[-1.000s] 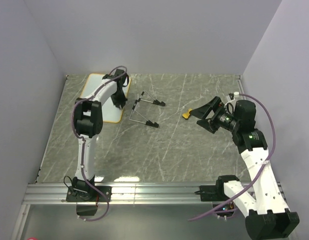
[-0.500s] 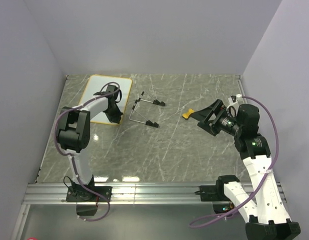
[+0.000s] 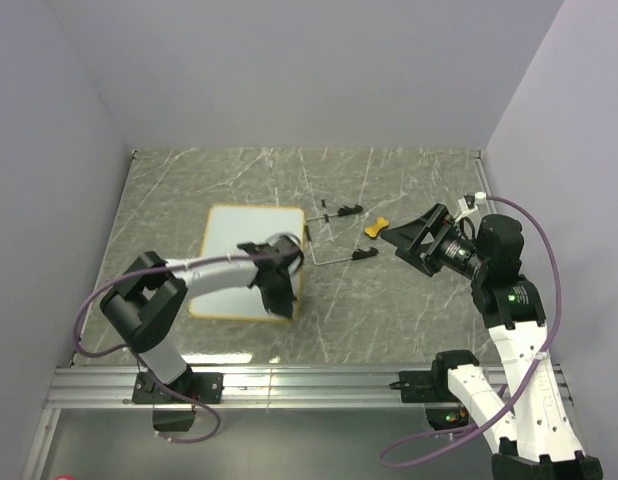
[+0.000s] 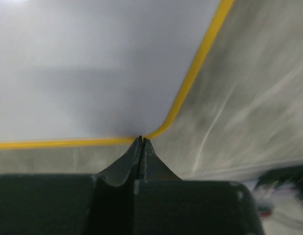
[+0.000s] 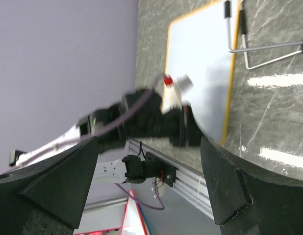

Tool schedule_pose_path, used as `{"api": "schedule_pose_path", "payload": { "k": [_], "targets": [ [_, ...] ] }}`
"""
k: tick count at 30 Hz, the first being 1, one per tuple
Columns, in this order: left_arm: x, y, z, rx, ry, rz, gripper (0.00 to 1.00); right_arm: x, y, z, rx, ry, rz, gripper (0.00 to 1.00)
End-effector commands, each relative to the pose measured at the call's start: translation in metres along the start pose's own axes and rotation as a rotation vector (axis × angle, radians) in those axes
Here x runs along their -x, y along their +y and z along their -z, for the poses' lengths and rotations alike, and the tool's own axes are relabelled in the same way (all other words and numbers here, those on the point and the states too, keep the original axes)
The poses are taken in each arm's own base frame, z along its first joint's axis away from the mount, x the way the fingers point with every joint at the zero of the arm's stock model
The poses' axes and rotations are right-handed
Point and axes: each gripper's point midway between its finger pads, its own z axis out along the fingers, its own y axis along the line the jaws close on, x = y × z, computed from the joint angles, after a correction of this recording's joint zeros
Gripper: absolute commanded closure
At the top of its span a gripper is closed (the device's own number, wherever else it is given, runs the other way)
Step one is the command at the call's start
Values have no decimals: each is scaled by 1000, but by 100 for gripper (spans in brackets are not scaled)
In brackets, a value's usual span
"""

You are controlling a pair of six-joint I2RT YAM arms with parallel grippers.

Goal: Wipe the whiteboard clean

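Observation:
The whiteboard (image 3: 239, 250) lies flat left of the table's middle, its face plain white inside a yellow rim. My left gripper (image 3: 282, 305) is shut, its tips resting on the rim at the board's near right corner. The left wrist view shows that corner of the whiteboard (image 4: 92, 63) right ahead of the left gripper (image 4: 141, 139), with nothing seen between the jaws. My right gripper (image 3: 397, 242) hovers open at the right, empty, just right of a small yellow eraser (image 3: 377, 226). From the right wrist, the right gripper (image 5: 149, 191) faces the whiteboard (image 5: 200, 63).
A thin silver wire stand (image 3: 341, 211) lies against the board's far right corner, between board and eraser; the wire stand (image 5: 254, 49) also shows in the right wrist view. Grey walls close the table on three sides. A metal rail (image 3: 309, 380) runs along the near edge.
The left gripper has swept from the far left corner toward the near middle, and the whiteboard came with it. The wire stand has shifted to the right. The right gripper has barely moved.

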Motion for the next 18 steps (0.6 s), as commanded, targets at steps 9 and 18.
{"api": "schedule_pose_path", "payload": {
  "k": [9,18],
  "targets": [
    [-148,-41,149,-95,246,-235,100,-12,13,0,56,53,22,9],
    [-28,-8,167,-102,-260,-38,56,-22,11,-10,74,104,11,9]
  ]
}}
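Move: At the whiteboard's near right corner, the left hand's closed fingertips rest on its edge; the board's middle lies about 13 cm ahead, 10 cm to the left and 1 cm below. The wire stand is some 21 cm ahead and 11 cm right, the yellow eraser about 22 cm ahead and 21 cm right, both about 1 cm lower. From the right hand, the board is roughly 11 cm ahead, 32 cm left and 29 cm below. Dragging the whiteboard on back by its near right corner, the shut left fingertips sweep about 15 cm towards the base, rising off the board as they go. The hand then climbs to some 22 cm above its starting height, coming forward again about 7 cm while the fingers open nearly halfway and tilt forward and right. The right hand, still open, eases slightly left. ##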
